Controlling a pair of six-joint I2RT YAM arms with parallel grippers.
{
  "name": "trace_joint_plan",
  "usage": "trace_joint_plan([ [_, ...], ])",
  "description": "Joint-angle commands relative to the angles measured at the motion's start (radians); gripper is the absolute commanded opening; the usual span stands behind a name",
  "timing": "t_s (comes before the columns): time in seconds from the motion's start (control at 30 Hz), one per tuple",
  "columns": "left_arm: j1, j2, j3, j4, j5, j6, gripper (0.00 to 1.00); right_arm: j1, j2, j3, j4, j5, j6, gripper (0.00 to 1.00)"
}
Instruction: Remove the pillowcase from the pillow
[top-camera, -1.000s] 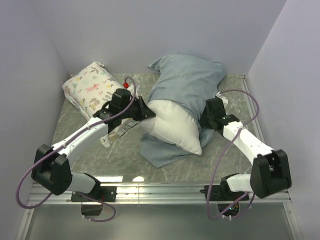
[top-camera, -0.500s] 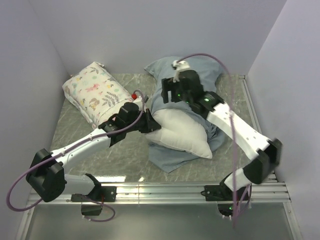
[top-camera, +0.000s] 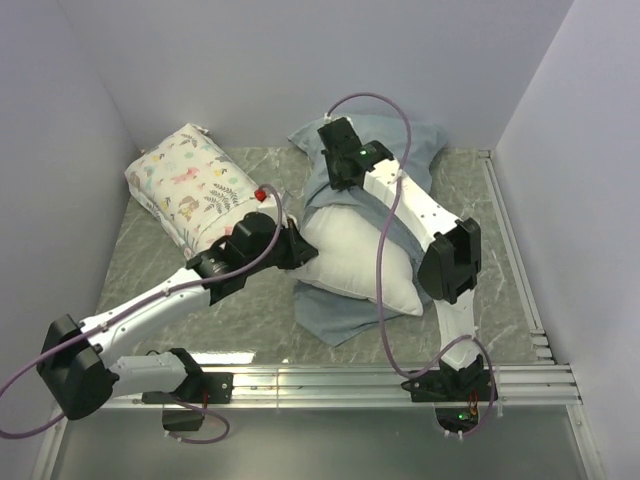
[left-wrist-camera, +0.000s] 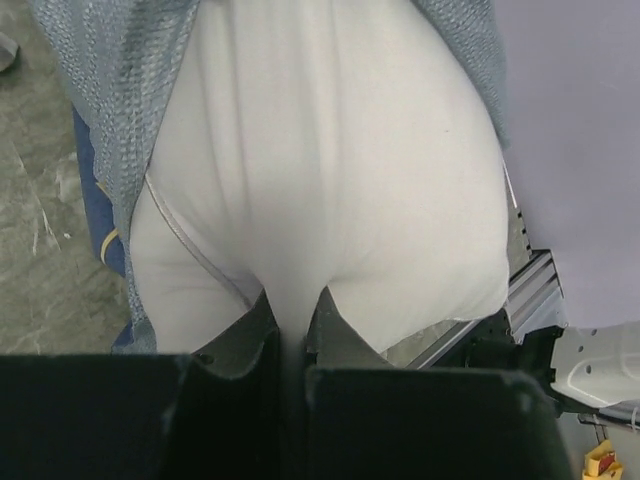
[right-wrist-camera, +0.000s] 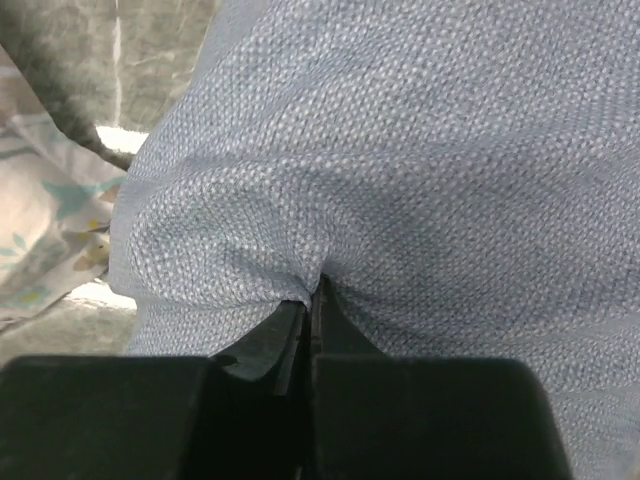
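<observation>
The off-white pillow (top-camera: 365, 265) lies mid-table, its near half bare. The grey-blue pillowcase (top-camera: 420, 150) still covers its far half, and a flap of it lies under the pillow's near edge. My left gripper (top-camera: 300, 247) is shut on a pinch of the pillow's left edge; in the left wrist view the white pillow (left-wrist-camera: 330, 150) bulges out from between the closed left gripper (left-wrist-camera: 293, 310), with the pillowcase (left-wrist-camera: 120, 80) bunched at the upper left. My right gripper (top-camera: 335, 180) reaches over to the case's far left part. There the right gripper (right-wrist-camera: 315, 290) is shut on a fold of the pillowcase (right-wrist-camera: 420, 150).
A smaller floral-print pillow (top-camera: 185, 185) lies at the back left, and its print shows at the left edge as floral cloth (right-wrist-camera: 40, 230). Lilac walls close in the table on three sides. A metal rail (top-camera: 330, 380) runs along the near edge.
The right arm swung from the pillow's right side up and over to the case's far left part, opened on the way, then shut on the cloth. The left gripper kept its pinch.
</observation>
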Motion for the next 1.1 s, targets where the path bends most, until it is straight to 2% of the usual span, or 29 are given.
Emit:
trace_joint_plan([
  [0.0,-0.061,-0.139,0.018,-0.163,0.021,0.002,0.00,-0.170,-0.010,0.057,0.041,0.206,0.046,0.00],
  [0.2,-0.064,-0.281,0.044,-0.317,-0.019,0.005,0.00,-0.350,-0.085,-0.021,0.106,0.164,0.136,0.00],
  [0.27,-0.066,-0.335,0.053,-0.361,-0.074,-0.004,0.00,-0.407,-0.093,-0.036,0.127,0.138,0.156,0.00],
  [0.43,-0.066,-0.394,0.065,-0.447,-0.190,-0.020,0.00,-0.460,-0.081,-0.075,0.160,0.057,0.210,0.00],
  [0.57,-0.064,-0.343,0.078,-0.398,-0.207,-0.015,0.00,-0.451,-0.119,-0.116,0.173,-0.066,0.230,0.00],
  [0.6,-0.064,-0.302,0.093,-0.386,-0.208,-0.011,0.00,-0.436,-0.145,-0.168,0.187,-0.072,0.223,0.07],
  [0.63,-0.066,-0.282,0.101,-0.374,-0.203,-0.006,0.00,-0.424,-0.206,-0.196,0.198,-0.074,0.216,0.32],
  [0.7,-0.064,-0.237,0.122,-0.345,-0.226,0.003,0.00,-0.407,-0.278,-0.281,0.221,-0.084,0.203,0.56],
  [0.77,-0.053,-0.204,0.139,-0.338,-0.247,0.017,0.00,-0.401,-0.398,-0.347,0.256,-0.100,0.198,0.73],
  [0.83,-0.035,-0.161,0.148,-0.343,-0.280,0.025,0.00,-0.394,-0.519,-0.452,0.279,-0.136,0.196,0.77],
  [0.93,-0.020,-0.142,0.130,-0.314,-0.281,0.046,0.21,-0.367,-0.686,-0.636,0.336,-0.204,0.196,0.80],
  [0.97,-0.018,-0.139,0.134,-0.320,-0.299,0.061,0.40,-0.352,-0.726,-0.685,0.356,-0.189,0.202,0.80],
  [1.03,-0.018,-0.130,0.176,-0.338,-0.364,0.087,0.58,-0.300,-0.830,-0.834,0.382,-0.152,0.210,0.80],
  [1.07,-0.017,-0.125,0.197,-0.349,-0.382,0.112,0.71,-0.287,-0.861,-0.880,0.406,-0.143,0.219,0.80],
])
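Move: The right hand already pinches a fold of the pillowcase; the case's bunched far part lies about 10 cm to its right, 11 cm ahead and 12 cm lower. The bare pillow's middle is some 15 cm back and 4 cm right of it, about 10 cm down; the patterned pillow is about 35 cm left, level with it, 12 cm lower. From the left hand, which grips the bare pillow's end, that pillow's middle is roughly 14 cm right, neither ahead nor back, 9 cm down. Keeping its pinch on the pillowcase, the right hand drags the cloth about 15 cm right and slightly forward, turning some 25 degrees clockwise, then opens, lets go and backs off up and towards its base. The left hand, still holding the pillow, pulls back, left and up about 5 cm each against that drag, then eases forward and down and spreads its fingers around the white fabric. ##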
